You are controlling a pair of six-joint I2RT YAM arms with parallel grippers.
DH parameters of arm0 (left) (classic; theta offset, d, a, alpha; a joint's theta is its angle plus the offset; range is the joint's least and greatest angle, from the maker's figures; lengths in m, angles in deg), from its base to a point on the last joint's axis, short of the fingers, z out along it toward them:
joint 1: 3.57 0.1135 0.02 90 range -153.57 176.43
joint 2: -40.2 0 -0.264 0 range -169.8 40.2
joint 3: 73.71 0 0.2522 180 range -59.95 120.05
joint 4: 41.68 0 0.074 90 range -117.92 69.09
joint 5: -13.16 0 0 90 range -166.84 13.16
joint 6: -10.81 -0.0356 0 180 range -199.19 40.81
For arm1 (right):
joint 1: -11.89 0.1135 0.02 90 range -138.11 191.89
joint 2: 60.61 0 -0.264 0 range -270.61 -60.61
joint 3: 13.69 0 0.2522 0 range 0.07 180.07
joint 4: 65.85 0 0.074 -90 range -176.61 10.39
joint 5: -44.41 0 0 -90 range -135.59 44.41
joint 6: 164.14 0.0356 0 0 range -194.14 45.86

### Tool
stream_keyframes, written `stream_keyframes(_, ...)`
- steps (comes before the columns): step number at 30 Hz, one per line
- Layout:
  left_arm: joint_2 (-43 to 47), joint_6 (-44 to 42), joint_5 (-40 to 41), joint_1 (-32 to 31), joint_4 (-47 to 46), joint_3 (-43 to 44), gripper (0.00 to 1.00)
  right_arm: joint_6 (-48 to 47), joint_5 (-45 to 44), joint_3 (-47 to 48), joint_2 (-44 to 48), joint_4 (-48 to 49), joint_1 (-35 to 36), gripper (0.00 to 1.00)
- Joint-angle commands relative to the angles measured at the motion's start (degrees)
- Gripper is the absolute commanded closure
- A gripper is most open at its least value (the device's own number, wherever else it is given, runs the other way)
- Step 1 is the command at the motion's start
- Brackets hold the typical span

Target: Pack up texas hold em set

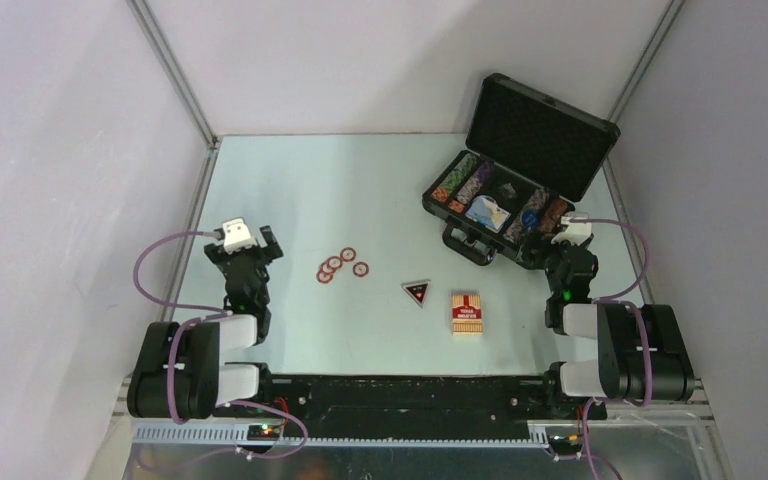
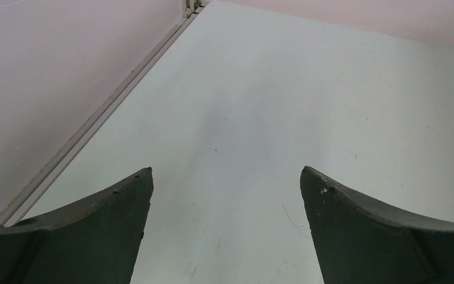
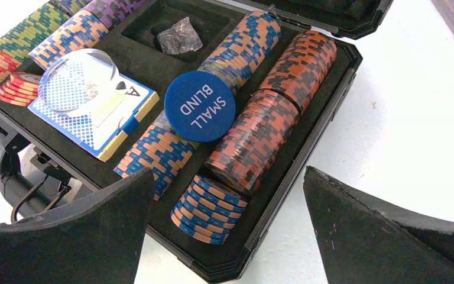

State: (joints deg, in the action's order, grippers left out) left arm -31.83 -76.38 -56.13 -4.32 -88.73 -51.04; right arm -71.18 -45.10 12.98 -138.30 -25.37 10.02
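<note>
The black case of the texas hold em set stands open at the back right, its foam-lined lid upright. Multicoloured chip rows fill it, with a blue "SMALL BLIND" disc and a blue card deck on top. On the table lie several red-white round chips, a black triangular marker and a red-white card box. My right gripper hangs open over the case's near right corner. My left gripper is open above bare table at the left, away from the chips.
Enclosure walls close in the table on the left, back and right. A metal rail runs along the left wall's base. The case's handle points toward the middle of the table.
</note>
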Motion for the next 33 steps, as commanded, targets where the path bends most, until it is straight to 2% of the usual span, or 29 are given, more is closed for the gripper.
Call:
stream_keyframes(1, -0.3, -1.7, -1.2, 0.3, -1.4, 1.6, 0.02, -0.1, 0.2, 1.6, -0.2, 1.3, 0.1, 0.0)
stream_keyframes(19, 0.0, -1.8, -0.9, 0.1, -1.4, 1.3, 0.02, 0.1, 0.5, 1.4, 0.0, 1.5, -0.2, 0.0)
stream_keyframes(23, 3.7, -2.7, 1.9, -1.6, -1.6, 0.5, 0.02, 0.6, -0.5, 1.5, 5.2, -3.7, 0.0, 0.0)
stream_keyframes(27, 10.7, -3.5, 10.5, -4.8, 5.7, 1.5, 0.02, 3.8, -1.9, 3.4, 12.8, -14.8, 0.2, 0.0)
stream_keyframes(30, 13.7, -3.8, 18.4, -8.7, 13.0, 4.3, 0.02, 6.5, -3.3, 3.5, 17.1, -18.9, 0.7, 0.0)
stream_keyframes(33, 15.5, 4.3, 25.4, -10.6, 26.8, 11.8, 0.02, 11.8, -7.6, 4.9, 21.0, -23.2, 1.5, 0.0)
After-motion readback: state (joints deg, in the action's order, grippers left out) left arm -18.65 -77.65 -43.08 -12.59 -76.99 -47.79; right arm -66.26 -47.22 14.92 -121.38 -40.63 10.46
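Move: From the left hand the cluster of red-and-white chips lies about 21 cm to the right and 3 cm back, some 12 below. From the right hand the striped Texas Hold'em box is roughly 20 cm left and 17 back, the triangular piece 32 cm left and 11 back, both about 8 below; the open chip case's middle sits some 10 cm ahead and 12 left, about 6 below. After waiting, both empty hands rise about 5 cm above table and case, easing back slightly, fingers still wide open. ##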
